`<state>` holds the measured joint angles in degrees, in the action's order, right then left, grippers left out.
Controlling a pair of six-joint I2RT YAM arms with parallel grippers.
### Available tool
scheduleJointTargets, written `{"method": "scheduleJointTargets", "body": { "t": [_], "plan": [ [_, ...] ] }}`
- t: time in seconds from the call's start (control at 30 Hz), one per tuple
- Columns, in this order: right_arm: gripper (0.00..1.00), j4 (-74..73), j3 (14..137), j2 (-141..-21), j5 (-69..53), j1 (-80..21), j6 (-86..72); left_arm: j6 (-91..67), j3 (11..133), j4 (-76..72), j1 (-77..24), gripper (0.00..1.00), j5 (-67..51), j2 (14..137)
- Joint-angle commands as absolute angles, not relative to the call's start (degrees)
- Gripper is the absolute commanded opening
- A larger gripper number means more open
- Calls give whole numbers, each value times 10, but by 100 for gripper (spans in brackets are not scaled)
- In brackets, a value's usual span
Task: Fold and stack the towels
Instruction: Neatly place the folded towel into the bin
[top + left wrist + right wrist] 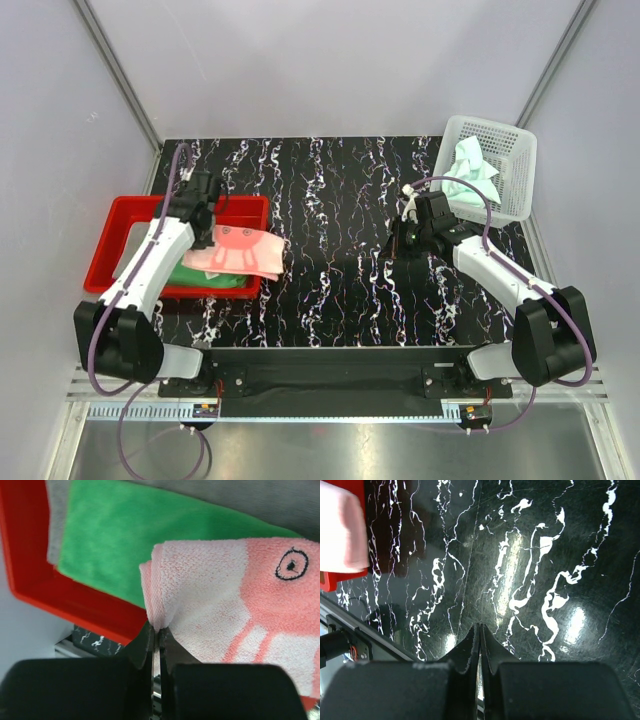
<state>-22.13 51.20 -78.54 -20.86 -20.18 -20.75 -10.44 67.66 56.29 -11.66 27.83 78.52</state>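
Note:
The folded salmon-pink towel (247, 252) is held above the bright green towel (205, 276) inside the red tray (110, 240). My left gripper (217, 222) is shut on the pink towel's folded corner; in the left wrist view the jaws (156, 628) pinch the pink towel (225, 595) above the green towel (115, 535). Grey towel (240, 500) shows beneath the green one. The pale mint-green towel (470, 166) is crumpled in the white basket (515, 190). My right gripper (398, 243) hangs shut and empty over the black marbled table (530, 555), its tips (480, 626) pressed together.
The red tray's rim (50, 597) runs under the towels at the table's left edge. The basket stands at the back right corner. The pink towel's edge (340, 530) overhangs the tray (330, 582) on the table side. Grey walls enclose the table.

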Motion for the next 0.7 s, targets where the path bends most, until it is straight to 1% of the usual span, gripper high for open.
{"method": "scheduleJointTargets", "body": {
  "t": [0.0,0.03,0.13,0.17,0.23,0.27,0.3,0.33,0.37,0.43,0.47,0.53,0.57,0.6,0.67],
  "plan": [
    [6,-199,518,-766,-230,-202,-192,-52,658,515,-65,0,321,755],
    [6,-200,518,-765,-232,-203,-192,-42,653,502,-39,0,323,756],
    [7,-203,519,-763,-230,-202,-189,-33,637,466,-10,0,322,761],
    [7,-203,520,-762,-233,-201,-190,-31,635,457,-5,5,327,767],
    [9,-203,524,-763,-238,-201,-190,-31,640,433,-1,20,354,808],
    [11,-203,528,-763,-240,-202,-191,-34,645,428,10,47,378,827],
    [14,-208,531,-760,-241,-202,-189,-44,663,443,15,57,434,873],
    [16,-211,531,-758,-241,-202,-185,-84,692,492,15,58,468,897],
    [18,-214,529,-754,-236,-202,-181,-94,737,506,16,58,484,917],
    [23,-223,527,-737,-220,-202,-177,-102,775,530,16,59,485,935],
    [23,-227,529,-733,-201,-202,-178,-106,812,538,16,58,483,933],
    [24,-238,533,-723,-185,-202,-182,-100,839,545,15,57,433,914],
    [26,-240,540,-722,-178,-202,-184,-98,851,547,15,57,411,904],
    [28,-241,543,-720,-174,-202,-185,-99,872,552,12,58,350,886],
    [34,-250,564,-720,-141,-202,-194,-92,872,536,9,58,276,857]
  ]
}}
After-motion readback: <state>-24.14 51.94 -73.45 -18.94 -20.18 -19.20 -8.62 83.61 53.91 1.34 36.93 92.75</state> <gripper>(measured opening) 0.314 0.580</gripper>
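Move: The folded pink towel hangs by its left end from the left hand and reaches to the right past the red bin's near-right rim. Its place, the folded green towel in the bin, has its middle about 3 cm back from this hand, level sideways and some 9 cm below. The grey towel under it centres roughly 3 cm left and 1 cm back; the bin's middle is about 5 cm left, straight abeam. From the right hand the green towel lies some 43 cm left and 3 cm back. The pink towel, still pinched by its left end, is carried about 10 cm left over the green one by the left hand, which dips 2 to 3 cm late in the sweep as its fingers open and let go. The left hand then backs out, forward some 6 cm and up about 5 cm, having turned counter-clockwise some 15 degrees. The right hand rises 2 to 3 cm in place, its fingers parting partway. ##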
